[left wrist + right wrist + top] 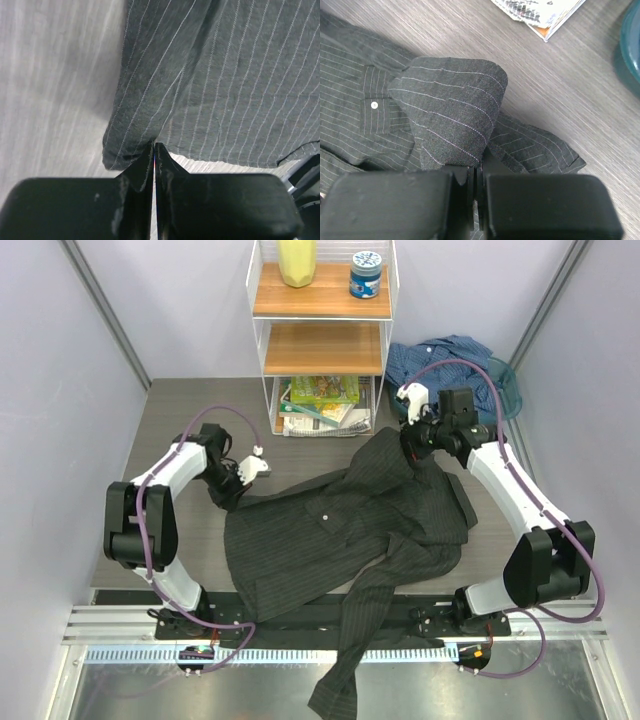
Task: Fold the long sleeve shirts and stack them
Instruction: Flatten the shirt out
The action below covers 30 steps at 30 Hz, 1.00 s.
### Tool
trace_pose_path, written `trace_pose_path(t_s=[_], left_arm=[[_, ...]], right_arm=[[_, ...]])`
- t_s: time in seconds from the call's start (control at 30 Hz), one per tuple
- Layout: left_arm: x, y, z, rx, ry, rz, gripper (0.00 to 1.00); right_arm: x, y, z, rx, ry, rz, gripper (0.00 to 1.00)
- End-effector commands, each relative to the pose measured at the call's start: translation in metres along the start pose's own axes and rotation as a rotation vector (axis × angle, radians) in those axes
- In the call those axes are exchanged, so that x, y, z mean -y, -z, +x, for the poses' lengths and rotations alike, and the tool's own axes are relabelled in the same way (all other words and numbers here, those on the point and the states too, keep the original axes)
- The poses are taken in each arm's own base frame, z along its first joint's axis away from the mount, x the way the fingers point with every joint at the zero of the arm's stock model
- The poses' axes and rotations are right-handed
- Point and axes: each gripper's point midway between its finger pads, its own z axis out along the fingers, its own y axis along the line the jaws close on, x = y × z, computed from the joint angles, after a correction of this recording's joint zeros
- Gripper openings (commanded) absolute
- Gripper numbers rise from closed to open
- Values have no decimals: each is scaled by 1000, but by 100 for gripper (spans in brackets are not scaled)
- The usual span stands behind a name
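The dark charcoal pinstriped long sleeve shirt (330, 530) lies spread across the middle of the table, and one sleeve (345, 670) hangs over the near edge. My left gripper (232, 498) is at the shirt's left edge. In the left wrist view its jaws (154, 146) are shut, with the shirt's hem (225, 75) pinched at the tips. My right gripper (412, 448) is at the shirt's far right. It (476, 172) is shut on a raised fold of the charcoal cloth (450, 110). The blue long sleeve shirt (445, 360) lies crumpled at the back right.
A white wire shelf unit (320, 340) stands at the back, with a yellow object (297, 260) and a blue jar (366, 275) on top and magazines (322, 405) at the bottom. A teal container (510, 390) sits by the blue shirt. Grey walls close in both sides.
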Motion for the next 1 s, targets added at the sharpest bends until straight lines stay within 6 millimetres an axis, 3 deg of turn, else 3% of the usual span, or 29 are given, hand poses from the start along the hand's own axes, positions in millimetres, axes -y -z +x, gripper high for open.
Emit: trace_pose_path(t_s=[0.0, 0.07, 0.13, 0.23, 0.43, 0.5, 0.57, 0.8, 0.97], left_arm=[[-11, 14, -15, 56, -46, -72, 0], [-10, 15, -18, 61, -39, -47, 6], [-12, 18, -24, 78, -41, -51, 30], [-18, 22, -29, 96, -46, -80, 52], [-36, 30, -37, 128, -80, -185, 57], [-43, 32, -40, 134, -105, -207, 66], [-49, 37, -44, 136, -136, -198, 68], [-62, 25, -54, 128, -149, -117, 72], [-50, 9, -49, 85, -155, 34, 71]], right_arm=[[3, 2, -20, 45, 3, -5, 1], [2, 2, -22, 46, 3, -9, 1], [2, 2, -23, 45, 4, -11, 1], [2, 2, -23, 43, 5, -11, 1], [2, 4, -22, 44, 5, -6, 1], [2, 4, -22, 42, 6, -7, 1], [2, 3, -22, 42, 10, -8, 1], [2, 2, -21, 38, 6, -10, 1], [3, 2, -20, 33, 13, -3, 1]])
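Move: The left hand's shut fingers are at the shirt's far-left corner, whose tip lies about 3 cm ahead, 1 cm to the left and 3 cm below. The shirt's pocket button is roughly 21 cm to the right and 3 cm back; the newspapers on the low shelf are some 18 cm ahead and 21 cm to the right. From the right hand, which holds a raised fold of the shirt, that corner lies about 37 cm left, 9 cm back and 17 cm below. The left fingers let go of the shirt's corner, opening to about three quarters as the hand heads forward about 8 cm. It climbs some 3 cm, then dips a little at the end, fingertips swinging forward about 10 degrees, so that it ends spread above the corner. The right hand stays almost in place and keeps its pinch on the raised fold. ##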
